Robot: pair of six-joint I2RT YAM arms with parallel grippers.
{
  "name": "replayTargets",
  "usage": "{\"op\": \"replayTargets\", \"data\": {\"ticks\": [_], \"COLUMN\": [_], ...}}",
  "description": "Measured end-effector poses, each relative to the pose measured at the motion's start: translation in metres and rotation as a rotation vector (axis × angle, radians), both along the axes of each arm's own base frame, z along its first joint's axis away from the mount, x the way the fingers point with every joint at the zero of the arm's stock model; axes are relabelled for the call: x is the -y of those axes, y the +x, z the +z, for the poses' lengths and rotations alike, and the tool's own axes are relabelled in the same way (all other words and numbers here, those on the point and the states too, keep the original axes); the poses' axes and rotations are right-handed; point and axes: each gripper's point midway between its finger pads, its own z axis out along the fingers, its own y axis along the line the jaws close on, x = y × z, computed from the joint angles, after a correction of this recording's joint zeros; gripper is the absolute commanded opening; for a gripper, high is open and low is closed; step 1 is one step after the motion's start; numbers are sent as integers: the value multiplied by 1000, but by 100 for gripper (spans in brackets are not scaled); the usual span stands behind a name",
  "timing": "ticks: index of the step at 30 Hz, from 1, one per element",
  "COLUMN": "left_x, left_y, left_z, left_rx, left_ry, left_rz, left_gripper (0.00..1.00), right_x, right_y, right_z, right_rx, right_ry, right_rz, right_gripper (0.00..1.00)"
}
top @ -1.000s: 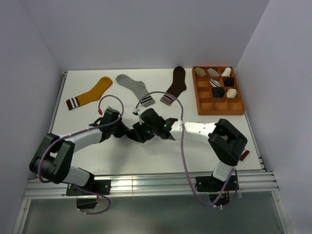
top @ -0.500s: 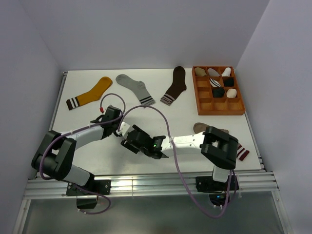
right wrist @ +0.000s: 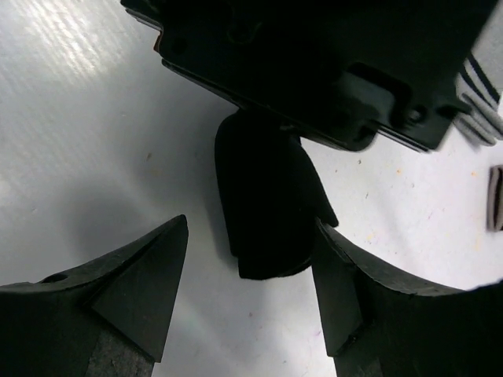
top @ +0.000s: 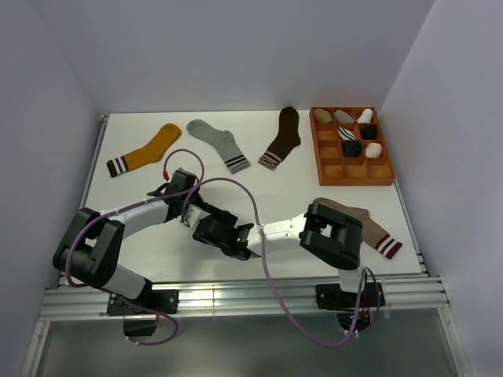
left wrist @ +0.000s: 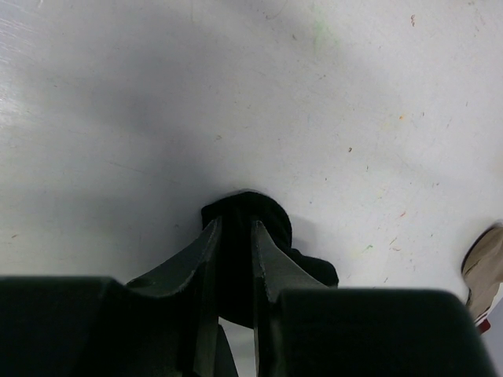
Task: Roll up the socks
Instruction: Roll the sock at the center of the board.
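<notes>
In the left wrist view my left gripper (left wrist: 234, 225) is shut on a plain black sock (left wrist: 271, 228), bunched into a short roll just above the white table. The right wrist view shows the same black sock (right wrist: 263, 196) hanging from the left gripper's body. My right gripper (right wrist: 251, 226) is open around its lower end, and the right finger (right wrist: 338, 275) sits close against the fabric. In the top view the two grippers, left (top: 196, 216) and right (top: 211, 230), meet at the near left and hide the roll. A taupe sock (top: 357, 220) with a maroon-and-white cuff lies flat behind the right arm.
A wooden divided tray (top: 391, 177) at the back right holds several rolled socks. Three flat socks lie along the back: mustard-yellow (top: 145, 151), light grey (top: 218, 143) and dark brown (top: 284, 137). Walls close both sides.
The left gripper barely moved with the black sock; the right gripper shifted slightly and came lower. The right arm swung off the taupe sock, which now shows. The right jaws opened wider; the left grip held.
</notes>
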Motion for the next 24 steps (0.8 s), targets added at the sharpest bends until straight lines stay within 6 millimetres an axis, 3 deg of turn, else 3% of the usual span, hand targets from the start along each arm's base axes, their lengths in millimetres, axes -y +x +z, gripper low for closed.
{"op": "replayTargets", "data": {"ticks": [7,10,11,15,17,18,24], "left_x": [1,1,1,1,1,1,-3], "left_y": [0,0,0,0,1,1,0], "left_z": [0,0,0,0,1,1,1], "left_rx": [0,-3,-4,0,4,5,-7], "left_ry": [-3,-6,-8,-5,0,2,25], "left_rz": [-2,-3,-5,-16,-24,-26,-33], "left_gripper": [19,19,19,19,23,28,53], "right_x": [1,3,4,8,8,8,10], "right_y": [9,13,14,17,17,16,17], "right_z": [-11,-13,-14,-15,-15,-15,-15], "right_rx": [52,81,88,102,99,94,7], "right_ry": [-57,-67,-74,-93,-94,-95,-79], "right_rz": [-22,-47,-53,-65,-66,-62,-32], "right_gripper": [67,55,43,15,2,0,0]}}
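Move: The black sock, half rolled at the board's center, is still in my left fingers at its far end; its middle lies about 2 cm back and 2 cm right of my left hand, 1 cm lower. From my open right hand the sock is some 3 cm ahead, 1 cm left and 3 cm below. The grey sock lies about 17 cm ahead and 4 cm right of my right hand, the dark brown sock about 19 cm ahead and 20 cm right, both about 4 cm lower. I ease my right hand forward and down onto the near end of the black sock, roughly 2.5 cm in all with a little drift to the right, then shut its wide-open fingers until they pinch the fabric. My left hand stays put holding the far end, and only once the right has closed do its fingers spread to about half open, letting go. ##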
